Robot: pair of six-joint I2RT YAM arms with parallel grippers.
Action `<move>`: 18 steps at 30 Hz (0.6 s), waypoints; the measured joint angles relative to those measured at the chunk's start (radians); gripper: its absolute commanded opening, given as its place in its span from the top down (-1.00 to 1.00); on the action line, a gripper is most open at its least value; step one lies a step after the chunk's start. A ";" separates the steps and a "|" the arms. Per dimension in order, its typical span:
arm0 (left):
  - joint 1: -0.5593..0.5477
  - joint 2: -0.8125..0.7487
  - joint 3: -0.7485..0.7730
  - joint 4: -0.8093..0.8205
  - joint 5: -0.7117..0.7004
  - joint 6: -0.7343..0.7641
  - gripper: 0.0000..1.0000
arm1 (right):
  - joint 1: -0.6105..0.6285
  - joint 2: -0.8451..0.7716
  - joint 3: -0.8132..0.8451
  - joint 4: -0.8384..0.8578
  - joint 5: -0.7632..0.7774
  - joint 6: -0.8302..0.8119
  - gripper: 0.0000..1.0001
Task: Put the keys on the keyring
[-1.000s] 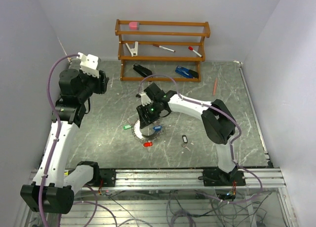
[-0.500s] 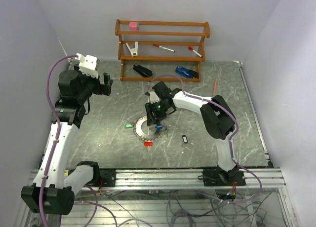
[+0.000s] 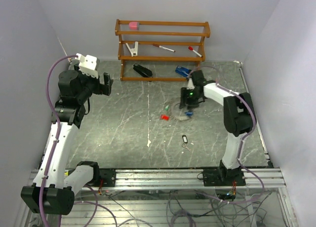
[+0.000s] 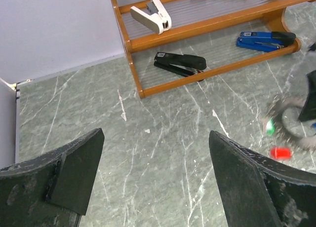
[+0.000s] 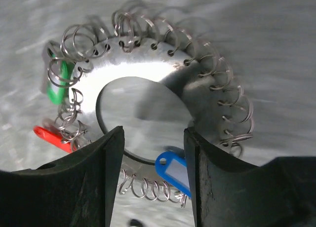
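The keyring [image 5: 148,74] is a flat silvery ring rimmed with small wire loops. It is sharp in the right wrist view while the table behind it blurs. My right gripper [image 5: 154,130] is part open over its near rim, with a blue tag [image 5: 175,170] between the fingers. A green tag [image 5: 58,81] and a red tag [image 5: 52,138] hang on the loops at left. From above, the right gripper [image 3: 187,106] is over the keyring [image 3: 181,117] right of centre. A black-tagged key [image 3: 184,138] lies loose on the table. My left gripper [image 3: 106,84] [image 4: 156,133] hangs open and empty at far left.
A wooden rack [image 3: 163,49] stands at the back with a pink eraser, a white stapler [image 4: 153,15] and red-capped pens. Under it lie a black stapler [image 4: 180,63] and a blue stapler [image 4: 264,39]. An orange pencil [image 3: 215,86] lies at the right.
My right gripper has swung from the table's middle to the right and back, moving the keyring and its tags. The left gripper opened wide a second ago and has stayed put since.
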 measured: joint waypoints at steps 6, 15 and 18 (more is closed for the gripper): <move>0.000 0.000 -0.006 0.007 0.002 -0.009 -0.96 | -0.159 -0.036 -0.012 -0.056 0.187 -0.059 -0.21; 0.008 0.000 -0.006 0.011 0.011 -0.031 -0.98 | -0.160 -0.366 -0.020 0.013 -0.043 -0.045 -0.99; 0.013 0.000 -0.006 0.010 0.019 -0.033 -0.98 | -0.156 -0.509 -0.039 0.139 -0.101 0.019 -0.99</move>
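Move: The keyring lies flat right under my right hand, its middle only about 1 cm ahead and 1 cm left, some 2 cm below. Its blue tag is about 1 cm back and 2 cm right; the green tag about 3 cm ahead, 9 cm left, the red one 3 cm back, 10 cm left. The loose black-tagged key waits some 16 cm back, 1 cm left. From my left hand the keyring is roughly 6 cm ahead, 35 cm right and 31 cm below. With my right fingers still low at the keyring and half open, I keep dragging it across the table, about 10 cm to my right and a little forward. Then I come free and climb some 22 cm, drifting back left about 6 cm, while the fingers spread wide and tip up forward some 30 degrees. ##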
